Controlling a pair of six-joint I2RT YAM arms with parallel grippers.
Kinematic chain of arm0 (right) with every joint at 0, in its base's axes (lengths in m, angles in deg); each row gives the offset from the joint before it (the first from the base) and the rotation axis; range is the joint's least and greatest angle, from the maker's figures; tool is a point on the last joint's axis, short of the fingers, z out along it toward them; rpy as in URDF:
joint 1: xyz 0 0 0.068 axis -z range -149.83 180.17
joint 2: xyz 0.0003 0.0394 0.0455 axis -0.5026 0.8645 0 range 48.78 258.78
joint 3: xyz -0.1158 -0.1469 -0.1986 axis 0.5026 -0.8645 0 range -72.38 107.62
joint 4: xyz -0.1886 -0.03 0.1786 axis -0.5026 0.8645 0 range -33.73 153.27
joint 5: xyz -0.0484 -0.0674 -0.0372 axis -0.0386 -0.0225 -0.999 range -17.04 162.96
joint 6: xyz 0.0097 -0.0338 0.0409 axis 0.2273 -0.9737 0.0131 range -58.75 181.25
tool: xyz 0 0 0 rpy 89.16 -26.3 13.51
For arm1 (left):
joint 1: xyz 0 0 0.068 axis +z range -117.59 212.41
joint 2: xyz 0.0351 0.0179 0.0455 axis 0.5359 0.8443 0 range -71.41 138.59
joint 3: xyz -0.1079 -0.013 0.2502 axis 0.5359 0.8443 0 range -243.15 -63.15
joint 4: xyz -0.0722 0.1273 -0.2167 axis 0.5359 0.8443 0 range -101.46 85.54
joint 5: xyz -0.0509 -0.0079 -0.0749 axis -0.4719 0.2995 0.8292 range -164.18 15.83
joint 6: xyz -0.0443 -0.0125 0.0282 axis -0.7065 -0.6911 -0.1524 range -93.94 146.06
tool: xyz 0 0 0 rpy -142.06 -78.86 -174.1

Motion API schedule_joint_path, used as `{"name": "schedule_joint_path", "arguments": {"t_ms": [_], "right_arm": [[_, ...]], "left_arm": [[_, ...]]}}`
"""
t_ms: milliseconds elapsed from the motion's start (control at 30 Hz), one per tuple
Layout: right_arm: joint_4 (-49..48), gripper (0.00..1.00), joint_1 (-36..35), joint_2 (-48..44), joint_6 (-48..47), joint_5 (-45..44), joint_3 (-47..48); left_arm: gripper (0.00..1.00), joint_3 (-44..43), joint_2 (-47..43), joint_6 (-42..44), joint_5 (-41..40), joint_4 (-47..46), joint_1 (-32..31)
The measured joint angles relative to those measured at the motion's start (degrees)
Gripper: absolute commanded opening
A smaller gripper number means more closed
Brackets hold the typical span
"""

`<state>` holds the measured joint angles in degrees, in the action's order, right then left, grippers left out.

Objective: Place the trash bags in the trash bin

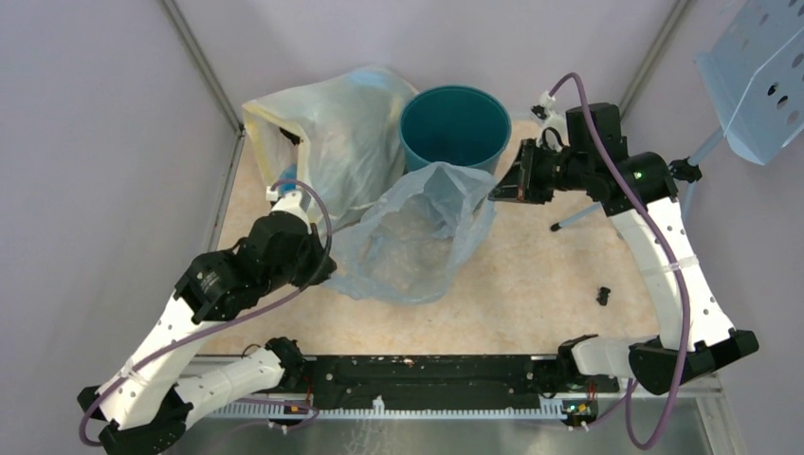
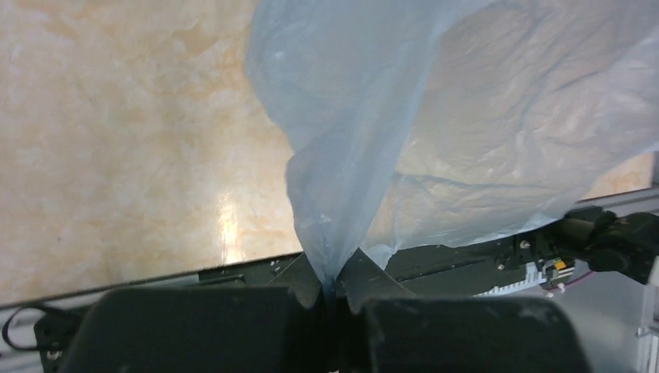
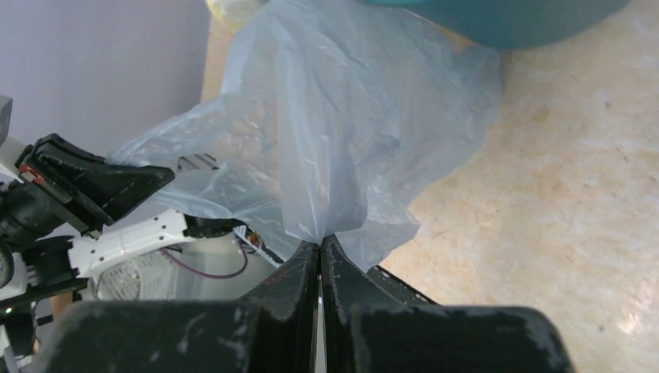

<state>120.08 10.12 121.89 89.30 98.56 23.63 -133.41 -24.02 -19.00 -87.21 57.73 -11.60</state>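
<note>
A pale-blue translucent trash bag (image 1: 417, 237) hangs stretched between my two grippers above the table, its mouth gaping. My left gripper (image 1: 327, 265) is shut on the bag's near-left edge; in the left wrist view the film (image 2: 365, 132) bunches into the closed left gripper (image 2: 332, 281). My right gripper (image 1: 495, 192) is shut on the far-right edge, and the right wrist view shows the bag (image 3: 326, 140) pinched at the right gripper (image 3: 320, 242). The dark teal trash bin (image 1: 455, 128) stands upright just behind the bag, its rim (image 3: 497, 19) at that view's top.
A large yellowish translucent bag (image 1: 332, 133) leans at the back left, touching the bin. A small black object (image 1: 603, 295) lies on the table at the right. A pale-blue perforated panel (image 1: 758, 76) on a stand is at the far right. Walls close in behind.
</note>
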Motion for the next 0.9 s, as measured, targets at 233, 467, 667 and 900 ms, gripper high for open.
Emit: {"name": "schedule_joint_path", "arguments": {"t_ms": [233,467,667,900], "right_arm": [[-8.9,0.00,0.0,0.2,0.6,8.3,1.0],[-20.1,0.00,0.0,5.2,3.3,13.4,15.8],[-25.4,0.00,2.1,13.0,5.7,11.5,35.5],[-28.9,0.00,6.4,15.9,9.7,3.1,38.1]], "left_arm": [[0.00,-10.6,-0.7,10.7,2.9,-14.6,0.0],[0.00,-27.3,1.8,22.1,3.5,-30.7,0.0],[0.00,-40.8,10.9,30.1,4.7,-43.2,0.0],[0.00,-41.9,21.7,35.4,7.3,-51.5,0.0]]}}
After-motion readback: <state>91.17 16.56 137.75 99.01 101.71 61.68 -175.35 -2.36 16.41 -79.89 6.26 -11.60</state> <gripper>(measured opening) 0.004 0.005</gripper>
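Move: Both grippers already pinch the rim of the light blue trash bag slung between them. From the right gripper, the teal trash bin stands about 20 cm ahead and 8 cm to the left, its middle some 19 cm lower; the big filled bag lies roughly 24 cm ahead and 40 cm left. From the left gripper, the bin is about 30 cm ahead, 31 cm right and 11 cm lower, the filled bag some 33 cm straight ahead. Fling the trash bag up with both arms together, keeping both pinches shut: sweep the left gripper up nearly 40 cm and the right about 25 cm, well above the bin's rim, tipping the fingers upward as they rise (left some 70 degrees, right about 40). Near the top stop climbing and carry both forward and to the right, several centimetres each. ##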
